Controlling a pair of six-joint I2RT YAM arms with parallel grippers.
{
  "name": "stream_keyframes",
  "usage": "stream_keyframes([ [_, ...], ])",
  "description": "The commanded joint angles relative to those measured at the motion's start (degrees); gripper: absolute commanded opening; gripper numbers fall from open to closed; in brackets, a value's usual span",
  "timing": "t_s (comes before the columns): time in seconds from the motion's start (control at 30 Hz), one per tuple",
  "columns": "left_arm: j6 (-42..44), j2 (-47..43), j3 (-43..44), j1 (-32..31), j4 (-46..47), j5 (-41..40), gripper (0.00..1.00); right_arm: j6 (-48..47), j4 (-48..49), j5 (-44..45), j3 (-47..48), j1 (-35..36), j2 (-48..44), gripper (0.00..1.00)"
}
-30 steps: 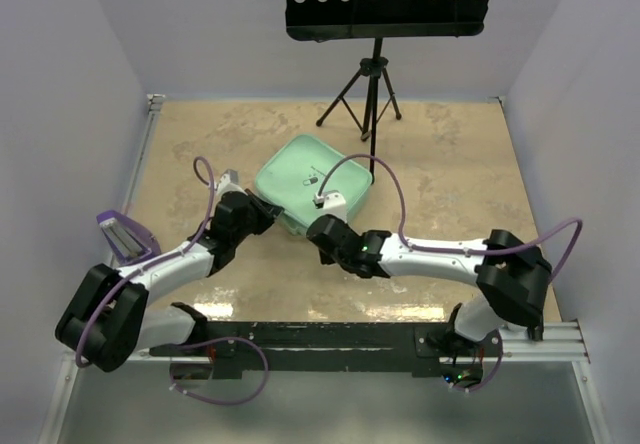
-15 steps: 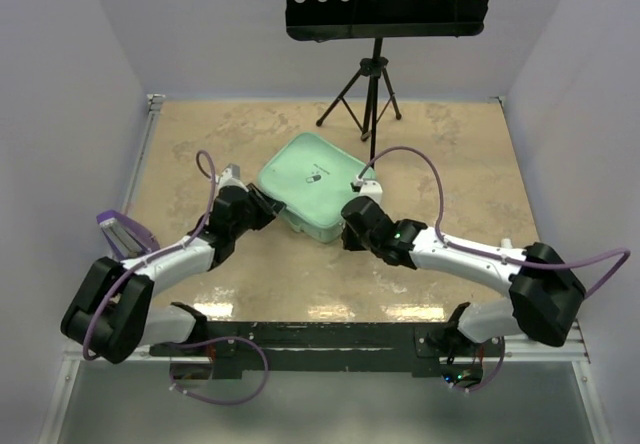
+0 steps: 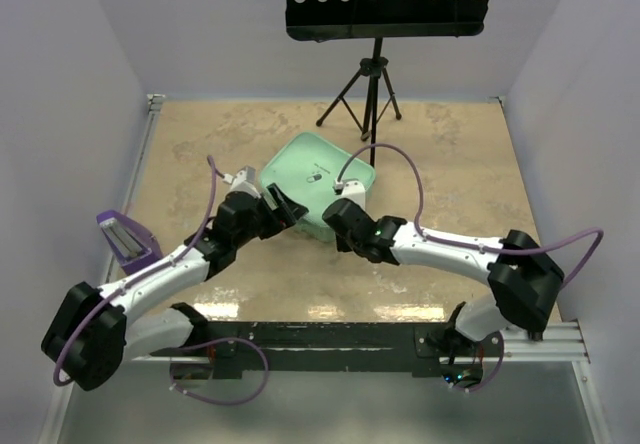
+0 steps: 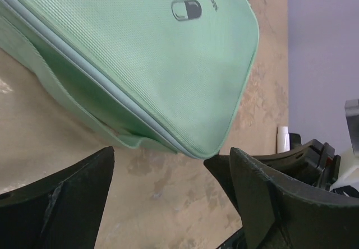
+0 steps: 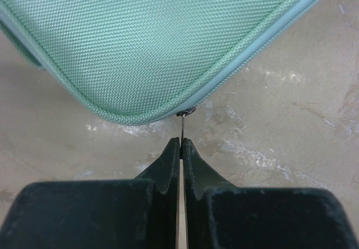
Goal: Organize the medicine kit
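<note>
The medicine kit [image 3: 318, 176] is a mint-green case with a zip seam and a small dark logo, lying closed mid-table. My left gripper [image 3: 284, 210] stands open at its near-left corner. In the left wrist view the kit [image 4: 140, 52] lies just beyond the left gripper [image 4: 168, 165], with only bare table between the fingers. My right gripper [image 3: 334, 220] is at the kit's near edge. The right wrist view has the kit's corner [image 5: 140, 41] ahead, and the right gripper [image 5: 180, 143] is shut on the thin metal zipper pull [image 5: 183, 123].
A black music stand [image 3: 372, 94] on a tripod stands behind the kit, its perforated desk overhead. A purple holder [image 3: 124, 235] sits at the left wall. A small white bottle [image 4: 283, 138] lies on the table to the right. White walls close in three sides.
My left jaws have opened from shut and that arm has reached further toward the kit. The right gripper, still shut on the pull, swung right along the kit's edge, then came back a little.
</note>
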Motion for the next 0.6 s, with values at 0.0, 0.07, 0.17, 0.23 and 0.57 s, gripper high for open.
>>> stream_keyframes([
  [0.0, -1.8, 4.8, 5.3, -2.5, -0.1, -1.3, 0.88, -0.8, -0.1, 3.8, 4.5, 4.1, 2.6, 0.00],
  [0.07, -2.2, 7.1, 6.0, -2.7, 0.2, -2.3, 0.88, -0.6, 0.3, 3.8, 4.8, 4.8, 3.1, 0.00],
  [0.17, -2.7, 10.2, 6.3, -2.8, 1.3, -4.6, 0.88, -0.6, 0.4, 4.1, 5.4, 5.4, 4.0, 0.00],
  [0.23, -2.6, 12.4, 6.9, -2.8, 2.4, -5.0, 0.88, -0.7, 0.4, 4.6, 5.6, 6.1, 4.6, 0.00],
  [0.57, 3.1, 18.4, 8.4, 0.0, 0.1, -10.1, 0.55, -1.8, 0.0, 5.9, 10.5, 12.0, 9.4, 0.00],
])
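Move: Some 4 cm ahead of the open left hand, 3 cm to its right and 6 cm below lies the zipped near-left edge of the green medicine kit; the pill mark on its lid is about 7 cm ahead, 5 cm right and 6 cm down. From the right hand, which already holds the zip pull some 1 cm in front of its tips, that edge lies about 3 cm ahead and 8 cm left, with the kit's near corner 2 cm ahead and 2 cm left. Sinking about 5 cm while reaching 3 to 4 cm forward, after a small jog right, the left hand brings its wide-open fingers down astride the kit's zipped edge, tips slightly more downward, then begins to close. Meanwhile the right hand keeps its shut grip on the zip pull and draws it about 5 cm left and slightly back towards the left hand, turning a little counter-clockwise. ##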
